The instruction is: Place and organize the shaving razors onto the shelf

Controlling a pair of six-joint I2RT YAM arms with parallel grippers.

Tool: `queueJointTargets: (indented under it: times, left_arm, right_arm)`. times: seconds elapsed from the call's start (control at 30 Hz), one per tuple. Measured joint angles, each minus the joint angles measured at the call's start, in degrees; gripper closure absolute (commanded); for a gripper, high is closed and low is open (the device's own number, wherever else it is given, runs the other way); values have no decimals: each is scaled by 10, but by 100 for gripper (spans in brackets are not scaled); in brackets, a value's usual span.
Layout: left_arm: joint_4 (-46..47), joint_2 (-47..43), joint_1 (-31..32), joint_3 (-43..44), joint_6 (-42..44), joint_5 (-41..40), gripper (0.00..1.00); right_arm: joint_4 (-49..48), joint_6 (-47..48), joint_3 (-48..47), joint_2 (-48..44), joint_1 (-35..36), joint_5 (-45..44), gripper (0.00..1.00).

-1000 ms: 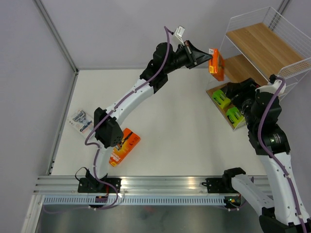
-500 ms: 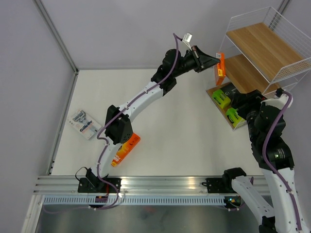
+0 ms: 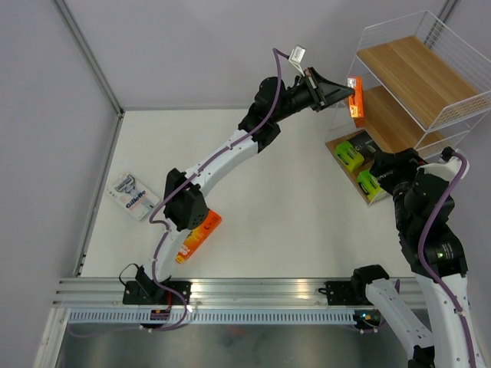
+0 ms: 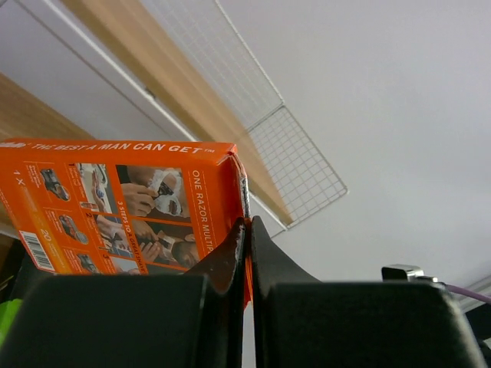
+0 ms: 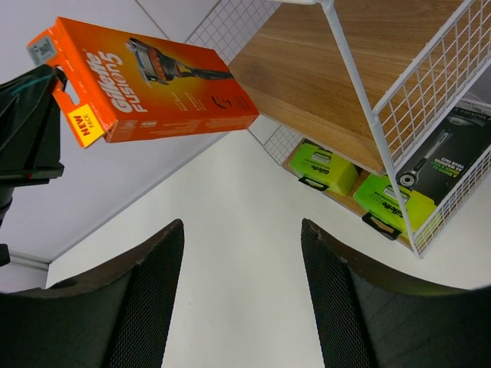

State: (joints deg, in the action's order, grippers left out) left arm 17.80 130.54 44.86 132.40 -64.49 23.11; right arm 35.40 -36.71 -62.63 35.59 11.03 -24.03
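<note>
My left gripper (image 4: 247,222) is shut on the end of an orange razor pack (image 3: 355,98) (image 4: 123,207). It holds the pack in the air at the front left edge of the middle board of the shelf (image 3: 414,77); in the right wrist view the pack (image 5: 153,80) hangs level beside that board (image 5: 307,69). Two black packs with lime-green ends (image 3: 350,153) (image 3: 370,184) lie on the bottom board. A second orange pack (image 3: 198,232) and the white-and-blue Gillette pack (image 3: 133,196) lie on the table at left. My right gripper (image 5: 242,230) stands open and empty over the table in front of the shelf.
White wire mesh (image 5: 430,115) closes the shelf's sides. The left arm (image 3: 222,153) stretches diagonally across the table and covers part of the orange pack lying there. A metal rail (image 3: 230,295) runs along the near edge.
The left gripper has carried the orange pack right and slightly up to the middle board's edge, turning it edge-on to the top camera. The right arm has drawn back toward the near right.
</note>
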Motion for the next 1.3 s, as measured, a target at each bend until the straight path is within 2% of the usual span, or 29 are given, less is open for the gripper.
queueJointTargets:
  times: [0.3,0.53,0.77,1.0,1.13,1.3]
  left_arm:
    - [25,-8,2,0,-13,-5,98]
    - [99,31,3,3,-84,-7,98]
    - [127,45,3,2,-106,-23,98]
    - [214,42,-2,-75,-192,-71,98]
    - [217,44,-7,-80,-231,-83,98]
    - [200,45,-7,-69,-236,-81,98]
  right_arm:
    - [3,0,0,-6,0,-9,30]
    - [4,1,0,-7,0,-13,30]
    - [-32,43,72,-21,0,28,32]
    - [-54,80,81,-15,0,34,32]
    - [-79,97,92,-16,0,41,33]
    - [-132,125,140,19,0,85,31]
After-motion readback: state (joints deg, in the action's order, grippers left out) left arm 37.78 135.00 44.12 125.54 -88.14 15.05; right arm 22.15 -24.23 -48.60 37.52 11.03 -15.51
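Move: Held in the left hand, the orange razor box is bound for the middle shelf, whose middle lies some 17 cm to the right, 3 cm ahead and 20 cm below. The green boxes sit on the bottom shelf, about 38 cm below that hand: one 10 cm ahead and 13 cm right, the other level and 19 cm right. From the open right hand, the orange box is roughly 14 cm ahead, 10 cm left and 3 cm higher. Keeping its pinch on the orange box, the left hand lifts about 2 cm, then sinks past its starting height and works forward some 3 cm beside the shelf front, rolling its far side down and tipping its fingers up, some 20 degrees in all. The right hand, still wide open and empty, waits, then goes down about 7 cm, forward and a little left towards the middle shelf's front. ##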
